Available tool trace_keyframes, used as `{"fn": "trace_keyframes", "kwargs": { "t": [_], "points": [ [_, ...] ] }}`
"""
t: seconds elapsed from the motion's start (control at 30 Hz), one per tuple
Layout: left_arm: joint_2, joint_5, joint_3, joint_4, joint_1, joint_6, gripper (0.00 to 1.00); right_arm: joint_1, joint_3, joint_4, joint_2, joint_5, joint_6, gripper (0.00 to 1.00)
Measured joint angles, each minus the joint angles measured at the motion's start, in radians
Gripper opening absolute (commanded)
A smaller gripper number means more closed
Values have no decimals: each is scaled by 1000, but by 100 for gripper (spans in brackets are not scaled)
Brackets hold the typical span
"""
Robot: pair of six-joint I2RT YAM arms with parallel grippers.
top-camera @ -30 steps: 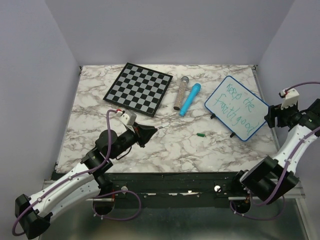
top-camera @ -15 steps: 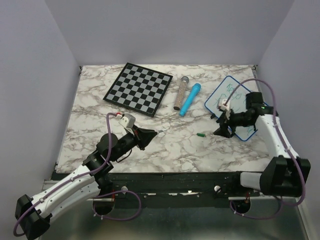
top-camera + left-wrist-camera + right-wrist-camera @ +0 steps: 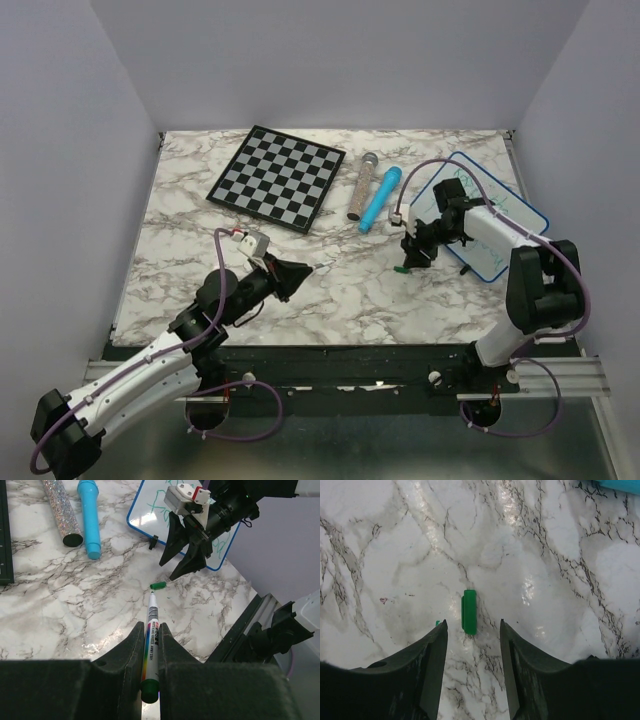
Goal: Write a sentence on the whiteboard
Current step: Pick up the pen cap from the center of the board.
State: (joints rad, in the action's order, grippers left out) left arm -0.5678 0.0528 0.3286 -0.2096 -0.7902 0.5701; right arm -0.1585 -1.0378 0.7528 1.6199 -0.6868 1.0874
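The whiteboard (image 3: 521, 224) lies at the right of the table, with my right arm partly across it; it also shows in the left wrist view as the whiteboard (image 3: 146, 514). Bits of the green sentence (image 3: 466, 177) show beside the arm. My left gripper (image 3: 301, 268) is shut on a white marker (image 3: 153, 635), whose uncapped tip points toward a small green cap (image 3: 401, 269) on the marble. My right gripper (image 3: 472, 623) hangs open just over the cap (image 3: 469, 611), which lies just ahead of the gap between the two fingertips and touches neither.
A checkered chessboard (image 3: 278, 178) lies at the back left. A glittery silver stick (image 3: 359, 188) and a blue stick (image 3: 381, 198) lie side by side behind the cap. The table's front edge and rail (image 3: 250, 625) run close by.
My right arm has swung in from the right edge, across the whiteboard, down to the green cap, and its jaws have narrowed. The left gripper, with the marker in it, has sunk slightly lower.
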Motion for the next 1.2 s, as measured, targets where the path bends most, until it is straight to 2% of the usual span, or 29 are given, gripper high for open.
{"fn": "trace_keyframes", "kwargs": {
  "t": [0.33, 0.47, 0.73, 0.9, 0.93, 1.13, 1.2],
  "points": [
    [-71, 0, -61, -82, 13, 26, 0, -71, -4, -63, 97, 133, -71, 47],
    [-89, 0, -81, -124, 19, 37, 0, -79, -3, -79, 100, 166, -78, 42],
    [-156, 1, -114, -222, 27, 64, 0, -148, 21, -109, 93, 240, -85, 40],
    [-229, 6, -150, -337, 32, 106, 0, -178, 21, -111, 90, 281, -74, 25],
    [-253, 9, -160, -369, 32, 118, 0, -184, 20, -109, 90, 287, -71, 16],
    [-415, 30, -201, -534, 37, 182, 0, -215, 10, -80, 90, 304, -48, 2],
    [-495, 42, -200, -615, 39, 200, 0, -219, 10, -75, 89, 303, -40, 1]
  ]
}}
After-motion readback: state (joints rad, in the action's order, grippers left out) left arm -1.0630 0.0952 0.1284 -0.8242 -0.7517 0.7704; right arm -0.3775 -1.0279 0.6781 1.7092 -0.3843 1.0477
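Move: The pen cap lies about 5 cm below the right hand, some 2 cm to its left and barely 1 cm back, its length running left-right. The whiteboard's middle is about 12 cm ahead and 16 cm to the hand's right; the blue microphone lies some 18 cm ahead and 7 cm left, low on the table. From the left hand, which holds the pen, the cap is roughly 11 cm ahead, 23 cm right and 20 cm down. With its fingers astride the cap, the right hand sinks about 4.5 cm to the table, most of that early on, then eases a little to its left as the fingers tilt some 15 degrees steeper, and they close from about half open to pinch the cap by its front and back sides. Meanwhile the left hand, still gripping the pen, lowers it about 9 cm, drifts slightly forward and right towards the cap, and tips the pen's point down a little over 10 degrees. ##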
